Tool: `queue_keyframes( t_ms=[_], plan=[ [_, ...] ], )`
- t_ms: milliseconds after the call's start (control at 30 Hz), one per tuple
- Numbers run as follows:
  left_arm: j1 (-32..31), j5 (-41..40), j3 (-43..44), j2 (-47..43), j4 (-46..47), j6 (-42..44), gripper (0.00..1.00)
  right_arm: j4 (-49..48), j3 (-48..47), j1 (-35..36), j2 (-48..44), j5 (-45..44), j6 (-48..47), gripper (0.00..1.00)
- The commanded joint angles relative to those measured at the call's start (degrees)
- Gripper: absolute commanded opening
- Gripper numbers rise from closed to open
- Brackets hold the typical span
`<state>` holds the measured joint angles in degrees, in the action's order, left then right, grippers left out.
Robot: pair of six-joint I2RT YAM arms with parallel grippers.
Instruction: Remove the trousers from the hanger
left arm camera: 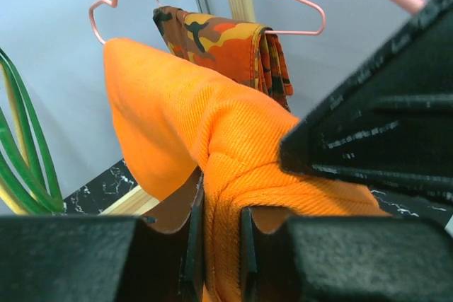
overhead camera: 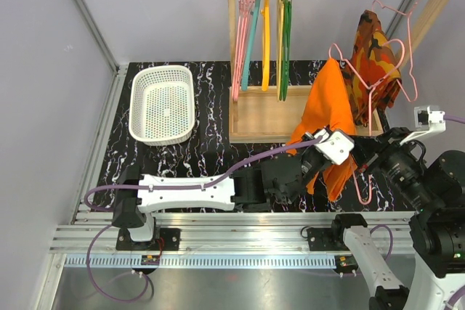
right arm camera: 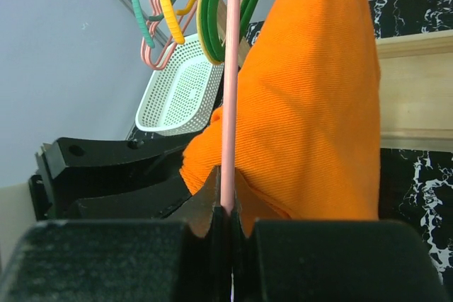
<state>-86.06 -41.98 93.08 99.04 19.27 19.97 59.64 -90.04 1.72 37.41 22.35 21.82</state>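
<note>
The bright orange trousers (overhead camera: 330, 110) hang draped over the thin pink wire hanger (overhead camera: 365, 192) in front of the rack's right part. My left gripper (overhead camera: 320, 152) is shut on a fold of the trousers (left arm camera: 212, 125), and the cloth is pinched between its fingers (left arm camera: 221, 224). My right gripper (overhead camera: 367, 156) is shut on the hanger's wire (right arm camera: 228, 68), which runs straight up from its fingertips (right arm camera: 228, 210). The trousers (right arm camera: 311, 104) hang just left of that wire. The hanger's bar under the cloth is hidden.
A wooden rack (overhead camera: 290, 114) at the back holds several coloured hangers (overhead camera: 265, 34). A camouflage garment (overhead camera: 374, 56) hangs on another pink wire hanger at the rack's right end. A white perforated basket (overhead camera: 163, 103) stands at the back left.
</note>
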Motion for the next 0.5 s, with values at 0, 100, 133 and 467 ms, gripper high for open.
queue_keyframes(
  t_ms=[0,100,133,467],
  plan=[
    [0.0,0.8,10.3,-6.9,11.2,0.3,0.00,-0.8,2.0,-0.1,-1.5,-4.8,-4.9,0.00],
    [0.0,2.0,15.0,-6.1,10.0,2.3,0.00,0.6,3.2,-0.2,-2.6,-5.7,-5.2,0.00],
    [0.1,2.2,17.6,-5.8,10.2,2.9,0.00,0.8,3.6,-0.1,-2.8,-6.4,-5.2,0.00],
    [0.1,6.6,26.7,-3.2,12.3,8.7,0.00,4.2,4.9,0.2,-4.5,-9.4,-4.6,0.00]
  ],
)
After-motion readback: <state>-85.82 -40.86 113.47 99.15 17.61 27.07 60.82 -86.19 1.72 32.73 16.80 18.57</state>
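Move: The orange trousers are bunched in the left fingers and draped over the pink hanger, whose upper far end stands some 13 cm ahead of the left hand, about level sideways and 7 cm higher. The camouflage trousers hang on the rack about 20 cm ahead, 12 cm right; the green hangers, some 25 cm ahead and 12 cm left. From the right hand, gripping the hanger's wire, the bunch lies roughly 3 cm ahead, 5 cm left. Hauling the pinched orange trousers steeply up by about 15 cm, the left hand gathers speed, drifts some 4 cm left away from the right hand, and tips its fingers upward about 15 degrees, grip kept. Meanwhile the right hand keeps its hold on the pink hanger and draws it about 2 cm down and 2 cm right, turning slightly clockwise. ##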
